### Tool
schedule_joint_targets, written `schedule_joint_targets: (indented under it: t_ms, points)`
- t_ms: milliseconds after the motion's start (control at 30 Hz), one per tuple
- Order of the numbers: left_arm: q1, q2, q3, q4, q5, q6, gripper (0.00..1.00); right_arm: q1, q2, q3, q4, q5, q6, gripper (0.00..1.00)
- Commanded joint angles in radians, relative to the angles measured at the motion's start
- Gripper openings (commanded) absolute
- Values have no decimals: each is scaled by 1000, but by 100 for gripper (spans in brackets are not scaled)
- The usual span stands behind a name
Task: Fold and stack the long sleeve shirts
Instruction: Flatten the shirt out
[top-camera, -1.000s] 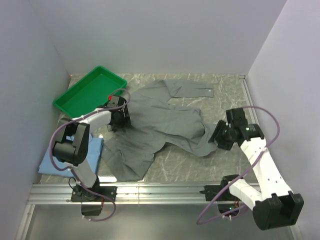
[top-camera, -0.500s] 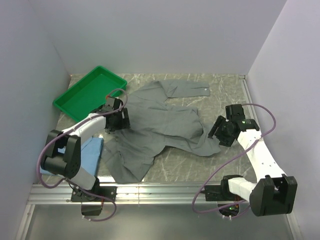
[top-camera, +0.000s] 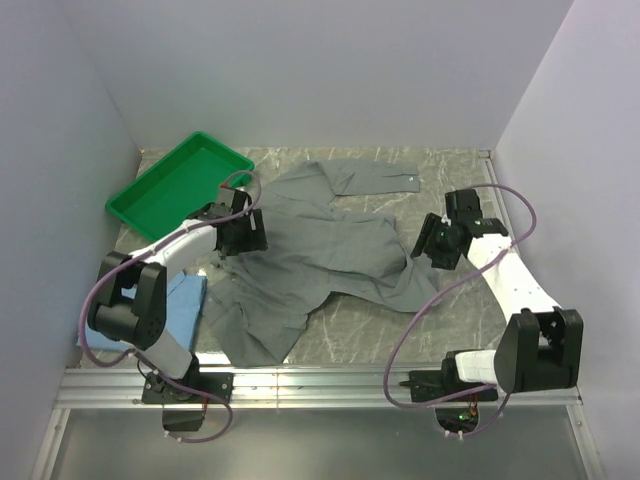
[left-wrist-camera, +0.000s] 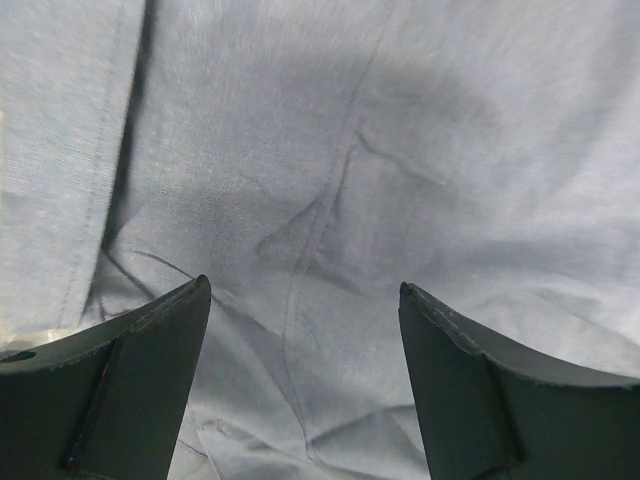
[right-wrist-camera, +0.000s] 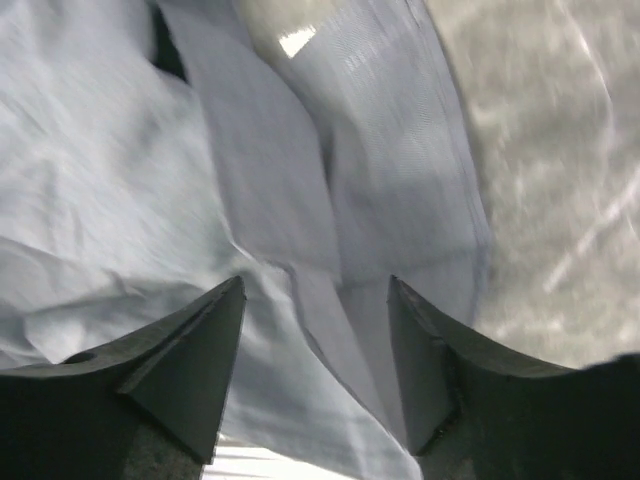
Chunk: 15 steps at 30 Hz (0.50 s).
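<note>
The grey long sleeve shirt (top-camera: 320, 250) lies spread and rumpled across the middle of the table, one sleeve reaching toward the back (top-camera: 380, 180). The light blue shirt (top-camera: 185, 297) lies flat at the left, partly under my left arm. My left gripper (top-camera: 252, 232) hangs over the grey shirt's left edge. In the left wrist view it (left-wrist-camera: 303, 285) is open, with creased grey cloth (left-wrist-camera: 400, 150) below the jaws. My right gripper (top-camera: 425, 243) is at the shirt's right edge. It (right-wrist-camera: 316, 282) is open astride a fold of grey cloth (right-wrist-camera: 270, 170).
A green plastic tray (top-camera: 180, 185) stands at the back left, close behind my left gripper. White walls close in the table on three sides. Bare marbled tabletop (top-camera: 400, 320) shows in front of and right of the grey shirt, and in the right wrist view (right-wrist-camera: 560, 150).
My right arm swung back along the grey shirt's right edge, and the cloth there shifted slightly. My left gripper rose a little over the shirt.
</note>
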Motion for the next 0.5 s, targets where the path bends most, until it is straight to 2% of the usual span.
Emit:
schedule_joint_targets:
  t_ms: [0,233,300,333,367,433,467]
  points:
    - [-2,39,24,14,10,8,82,8,60,50,84,-32,-17,64]
    - [-2,84,1,16,-16,-4,81,30,163,41,141,-66,0,59]
    - [-2,91,1,16,-27,-4,81,30,178,42,149,-68,-3,47]
    - [-2,94,2,11,-33,-7,81,30,181,49,146,-59,-4,39]
    - [-1,99,6,10,-38,-8,81,30,180,56,141,-53,-6,25]
    - [1,105,6,5,-41,-12,81,27,171,70,124,-28,-18,14]
    - [1,105,4,2,-41,-13,80,27,165,78,115,-19,-20,3]
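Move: The shirt edge the right hand goes for, the rim of an opening on the shirt's right side, lies about 3 cm ahead, 2 cm left and 4 cm below it. From that hand a stitched flap lies some 6 cm ahead and 1 cm right, the lower right corner 6 cm back, straight behind. For the left hand, the shirt's left part is straight below, about 4 cm; the green tray sits 14 cm ahead and 14 cm left. Downward first for both: after a short reach forward the right hand sinks about 3.5 cm, easing left, onto the shirt's right-side edge, then shuts its half-open fingers and pinches the cloth there. The left hand lowers some 3.5 cm towards the shirt's left part, fingers kept wide open and tipping slightly down; whether it touches can't be seen. ##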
